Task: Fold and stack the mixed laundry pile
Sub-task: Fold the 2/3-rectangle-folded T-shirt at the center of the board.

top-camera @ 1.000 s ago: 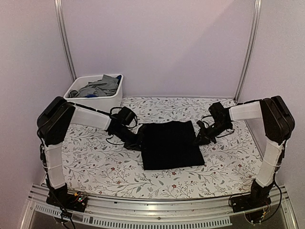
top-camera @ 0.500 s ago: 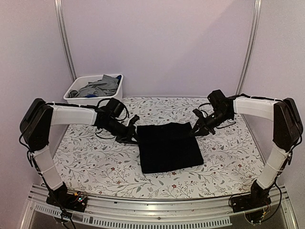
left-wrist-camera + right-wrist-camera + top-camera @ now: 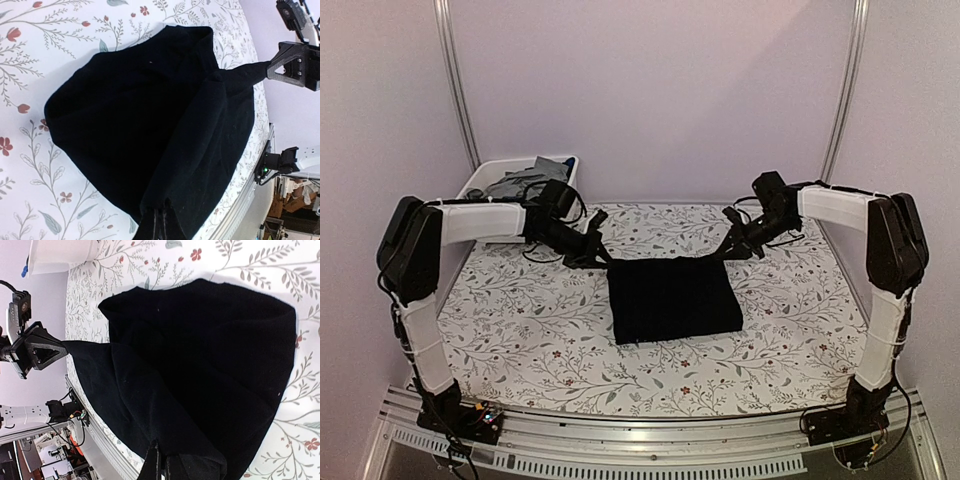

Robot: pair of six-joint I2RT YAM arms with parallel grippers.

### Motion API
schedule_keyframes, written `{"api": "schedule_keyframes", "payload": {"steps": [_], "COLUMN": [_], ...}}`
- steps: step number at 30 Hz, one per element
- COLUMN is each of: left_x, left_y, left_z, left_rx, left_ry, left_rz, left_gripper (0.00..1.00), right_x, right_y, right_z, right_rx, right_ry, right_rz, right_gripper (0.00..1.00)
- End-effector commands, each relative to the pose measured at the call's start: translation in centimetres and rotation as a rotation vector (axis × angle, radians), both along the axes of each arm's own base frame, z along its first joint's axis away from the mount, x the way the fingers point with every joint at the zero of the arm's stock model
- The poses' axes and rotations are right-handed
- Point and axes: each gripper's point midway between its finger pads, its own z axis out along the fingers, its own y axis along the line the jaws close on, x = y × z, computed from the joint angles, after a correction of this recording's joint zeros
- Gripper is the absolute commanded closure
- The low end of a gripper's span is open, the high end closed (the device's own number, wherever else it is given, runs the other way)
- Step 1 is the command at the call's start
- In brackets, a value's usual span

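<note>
A black T-shirt (image 3: 672, 298) lies folded into a rectangle in the middle of the floral table. My left gripper (image 3: 604, 257) is shut on its far left corner, and my right gripper (image 3: 722, 254) is shut on its far right corner. In the left wrist view, my left gripper (image 3: 162, 221) pinches black cloth (image 3: 150, 110), and a flap runs taut to the right gripper (image 3: 292, 67). The right wrist view shows my right gripper (image 3: 163, 460) clamped on the same flap (image 3: 200, 365). The rest of the laundry pile, grey garments (image 3: 523, 181) and a bit of blue (image 3: 568, 160), is in the bin.
A white plastic bin (image 3: 483, 178) stands at the back left corner, partly behind my left arm, and shows in the right wrist view too (image 3: 60, 252). The flowered tablecloth (image 3: 520, 320) covers the table. Metal posts rise at both back corners.
Both grippers have moved toward the back of the table, still shut on the black T-shirt's corners. The shirt has shifted back a little and looks shorter front to back.
</note>
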Motion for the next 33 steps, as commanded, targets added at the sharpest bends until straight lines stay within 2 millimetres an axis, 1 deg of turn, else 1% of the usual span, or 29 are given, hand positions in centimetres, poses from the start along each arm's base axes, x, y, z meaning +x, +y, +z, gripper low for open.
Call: {"api": "schedule_keyframes", "payload": {"steps": [1, 2, 5, 10, 16, 23, 26, 29, 31, 33], "left_x": [2.0, 2.4, 3.6, 5.4, 6.8, 7.7, 8.1, 8.6, 8.9, 9.2], "left_y": [0.5, 0.5, 0.4, 0.4, 0.5, 1.8, 2.2, 2.7, 2.9, 3.1], "left_z": [-0.7, -0.9, -1.4, -2.8, -3.9, -5.1, -5.4, -5.8, -6.0, -6.2], "left_rx": [0.01, 0.01, 0.006, 0.013, 0.021, 0.036, 0.039, 0.044, 0.043, 0.042], "left_ry": [-0.001, -0.002, 0.0, 0.005, 0.009, 0.025, 0.027, 0.029, 0.033, 0.032], "left_rz": [0.009, 0.014, 0.034, 0.07, 0.091, 0.121, 0.136, 0.151, 0.159, 0.167], "left_gripper": [1.0, 1.0, 1.0, 1.0, 1.0, 1.0, 1.0, 1.0, 1.0, 1.0], "right_x": [3.0, 3.6, 5.1, 7.0, 8.7, 9.7, 10.3, 11.3, 12.1, 13.0], "right_y": [0.1, 0.2, 0.4, 0.2, -0.3, -0.6, -1.3, -2.7, -3.7, -3.9], "right_z": [0.0, 0.1, -0.7, -2.0, -2.5, -3.8, -4.5, -4.8, -4.5, -3.9], "right_rx": [0.019, 0.025, 0.029, 0.031, 0.046, 0.055, 0.04, 0.029, 0.034, 0.055], "right_ry": [-0.035, -0.041, -0.041, -0.039, -0.051, -0.034, -0.031, -0.037, -0.051, -0.059], "right_rz": [-0.012, -0.016, -0.025, -0.043, -0.066, -0.077, -0.099, -0.137, -0.168, -0.188], "right_gripper": [1.0, 1.0, 1.0, 1.0, 1.0, 1.0, 1.0, 1.0, 1.0, 1.0]}}
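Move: Both grippers hold the raised middle edge of the T-shirt at its two ends, about 32 cm apart. The bare board it is being taken to lies some 8 cm ahead of each hand and about 10 cm below. The T-shirt's middle is roughly 8 cm back and 15 cm to the right of the left hand, and 9 cm back and 16 cm to the left of the right hand. The laundry basket stands some 27 cm ahead and 26 cm to the left of the left hand. Forward and down together go both hands, shut on the T-shirt's raised fold line, carrying it out over the bare board: the left about 7 cm, the right nearly 10 cm, both sinking 5 to 6 cm. Towards the end they also draw apart a little, stretching the edge between them, and keep their pinch. ##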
